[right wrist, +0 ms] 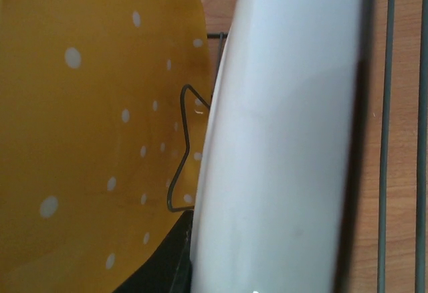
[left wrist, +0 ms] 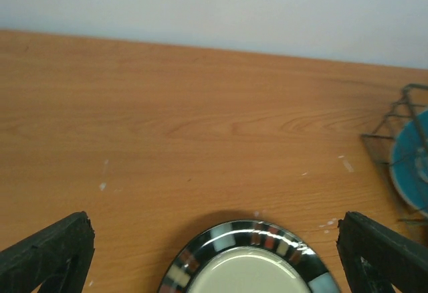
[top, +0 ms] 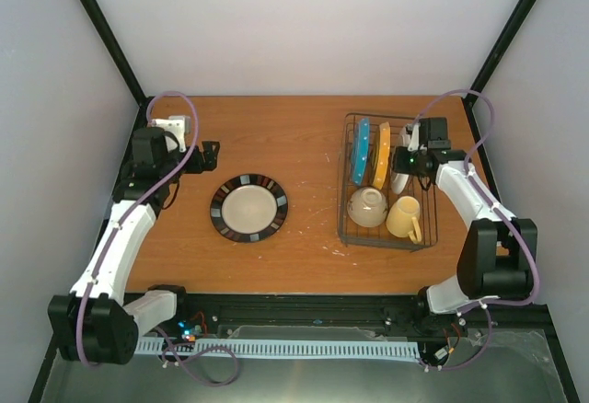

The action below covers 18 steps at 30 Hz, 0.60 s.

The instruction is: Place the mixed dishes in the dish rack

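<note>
The striped plate, cream with a black striped rim, lies flat on the table left of centre; it also shows in the left wrist view. My left gripper is open and empty, up and left of the plate, its fingers wide apart. The dish rack at the right holds the teal plate and the orange-yellow plate upright, the cream bowl and the yellow mug. My right gripper is shut on a white plate held upright in the rack beside the orange-yellow plate.
White walls with black frame posts close in the table on three sides. The rack's corner and the teal plate show at the right edge of the left wrist view. Rack wires run to the right of the white plate.
</note>
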{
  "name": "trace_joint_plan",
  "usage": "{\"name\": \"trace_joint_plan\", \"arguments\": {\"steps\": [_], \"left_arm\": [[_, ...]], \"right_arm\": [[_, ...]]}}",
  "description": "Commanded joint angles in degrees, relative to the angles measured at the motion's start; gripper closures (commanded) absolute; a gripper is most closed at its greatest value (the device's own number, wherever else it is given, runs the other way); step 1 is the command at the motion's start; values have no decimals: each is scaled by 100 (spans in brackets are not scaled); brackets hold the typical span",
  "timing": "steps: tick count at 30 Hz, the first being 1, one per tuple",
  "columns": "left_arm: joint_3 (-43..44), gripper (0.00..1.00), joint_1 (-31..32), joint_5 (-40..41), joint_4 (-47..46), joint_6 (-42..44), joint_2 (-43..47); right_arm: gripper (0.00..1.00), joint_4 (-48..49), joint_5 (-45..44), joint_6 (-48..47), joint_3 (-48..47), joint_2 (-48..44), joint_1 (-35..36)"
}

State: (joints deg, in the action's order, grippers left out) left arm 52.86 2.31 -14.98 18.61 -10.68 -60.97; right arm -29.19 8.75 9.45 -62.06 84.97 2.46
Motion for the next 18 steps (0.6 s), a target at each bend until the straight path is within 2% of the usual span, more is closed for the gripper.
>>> {"name": "trace_joint_plan", "arguments": {"steps": [1,5,9,18], "left_arm": [[361,0,-39,670,626,-210,-453],[435,0,-181,396,815,-396,-779],[354,0,-682,-387,812,-545,-965],[295,0,-869,-743,1062,-591,-1444]], "right_arm": [[91,346,433,27,-60,147,207],[80,388,469,97,-72,165,237],[60,441,569,149,-63,109,238],[47,384,302,235,-131,-292,238]]}}
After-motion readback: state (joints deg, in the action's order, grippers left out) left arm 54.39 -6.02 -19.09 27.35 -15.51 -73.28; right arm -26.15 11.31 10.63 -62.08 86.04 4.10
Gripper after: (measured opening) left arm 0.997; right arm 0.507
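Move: The rack slot for the white plate lies about 9 cm below the right hand, 2 cm ahead and 1 cm left; the hand still grips the plate's upper rim there. At a similar height, the orange plate stands 1 cm ahead and 6 cm left, the bowl 14 cm back and 9 cm left, the mug 16 cm back and 2 cm right. From the left hand, the black-rimmed plate lies roughly 7 cm back, 5 cm right and 24 cm below. Right hand eases left, releasing the white plate; left hand sinks leftward about 9 cm, towards the black-rimmed plate. ##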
